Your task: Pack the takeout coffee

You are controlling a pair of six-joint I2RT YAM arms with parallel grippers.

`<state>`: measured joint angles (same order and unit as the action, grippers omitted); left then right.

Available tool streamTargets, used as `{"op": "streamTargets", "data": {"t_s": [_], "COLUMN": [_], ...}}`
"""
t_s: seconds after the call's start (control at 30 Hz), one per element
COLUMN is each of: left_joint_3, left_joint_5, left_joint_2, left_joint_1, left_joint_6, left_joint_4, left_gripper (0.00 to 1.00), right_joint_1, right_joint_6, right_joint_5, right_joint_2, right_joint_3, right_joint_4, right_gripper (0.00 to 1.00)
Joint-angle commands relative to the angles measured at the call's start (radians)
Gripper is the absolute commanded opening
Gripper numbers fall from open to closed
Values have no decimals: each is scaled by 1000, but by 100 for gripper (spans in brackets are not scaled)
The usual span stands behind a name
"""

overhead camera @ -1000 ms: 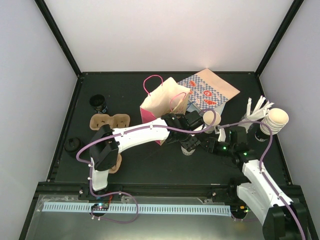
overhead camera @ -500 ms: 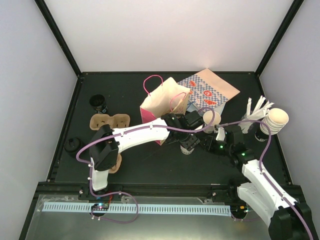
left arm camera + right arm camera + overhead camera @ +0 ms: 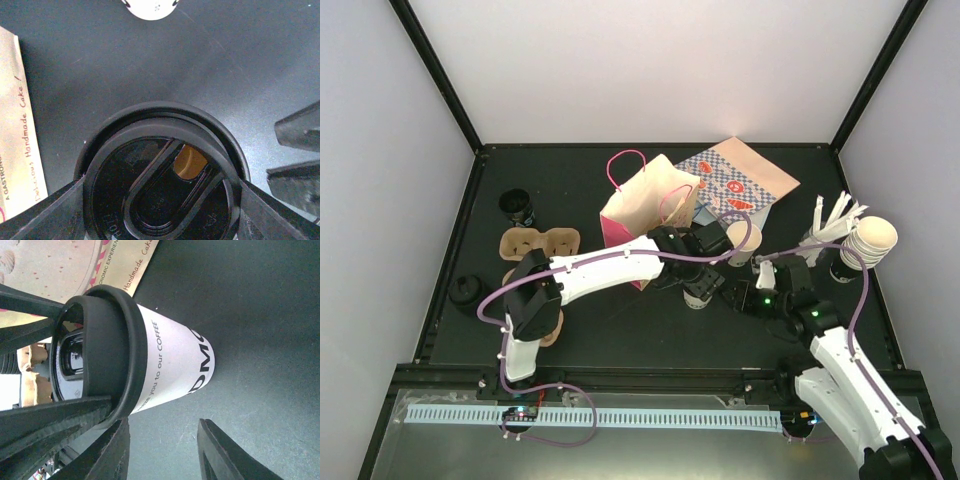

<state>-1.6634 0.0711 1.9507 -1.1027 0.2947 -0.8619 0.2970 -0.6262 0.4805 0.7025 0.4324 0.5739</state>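
Observation:
The takeout coffee (image 3: 170, 360) is a white paper cup with dark print and a black lid (image 3: 165, 190), standing on the black table just right of the pink bag (image 3: 640, 205). From above it shows at mid-table (image 3: 698, 298) under my left wrist. My left gripper (image 3: 160, 200) comes down from above, shut on the lid, with a finger (image 3: 55, 420) touching the rim on each side. My right gripper (image 3: 163, 422) is raised beside the cup, part open, with only bare table between its fingers. The left wrist view catches those fingers (image 3: 300, 132) at its right edge.
A patterned paper bag (image 3: 740, 180) lies flat behind the pink one. An open cream-lined cup (image 3: 743, 240) stands right of my left wrist. At right are stacked cups (image 3: 870, 240) and stirrers (image 3: 830, 220); at left a cardboard carrier (image 3: 535, 243), a black cup (image 3: 518, 207) and a loose lid (image 3: 467, 288).
My right gripper's jaws have widened and the right arm has drawn back a little from the cup. The left gripper stays on the lid.

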Motion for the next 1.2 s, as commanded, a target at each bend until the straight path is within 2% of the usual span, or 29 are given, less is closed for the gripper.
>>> {"op": "streamTargets", "data": {"t_s": [0.0, 0.17, 0.5, 0.63, 0.83, 1.17], "left_joint_3": [19, 3, -44, -80, -107, -127], "left_joint_5": [-52, -60, -54, -56, -62, -72], "left_joint_2": [92, 97, 70, 71, 64, 39], "left_joint_1": [-16, -19, -22, -22, -22, -19], "left_joint_6": [111, 123, 126, 123, 120, 121], "left_joint_4": [-150, -161, -176, -183, -186, -184], "left_gripper": [69, 69, 77, 82, 98, 99], "right_joint_1": [4, 3, 4, 4, 2, 4], "right_joint_6": [4, -38, -58, -45, -38, -24], "right_joint_5": [22, 96, 31, 9, -10, -8], "right_joint_2": [-35, -28, -25, -33, -34, -31], "right_joint_3": [2, -39, -35, -28, -21, -8], "right_joint_4": [27, -63, -74, -49, -36, -38], "right_gripper": [40, 41, 40, 40, 41, 41]}}
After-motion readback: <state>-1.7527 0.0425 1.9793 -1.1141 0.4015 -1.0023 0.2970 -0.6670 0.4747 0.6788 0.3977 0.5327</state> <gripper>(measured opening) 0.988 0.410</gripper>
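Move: The lidded coffee cup stands between the left gripper's fingers, level with them both ways, its middle about 5 cm below. The paper bag is some 13 cm ahead and 12 cm left of this hand, and the unlidded white cup about 9 cm ahead and 10 cm right, its middle some 6 cm lower. From the right hand the lidded cup lies roughly 7 cm left, 2 cm ahead and 4 cm below. Keep the left fingers round the black lid while turning the wrist about 5 degrees counter-clockwise, then spread them from three-quarters to fully open to let go of the lidded cup, easing the hand back towards the base by some 1.5 cm. Hold the right gripper part-open beside the lid, swaying by less than a centimetre. ##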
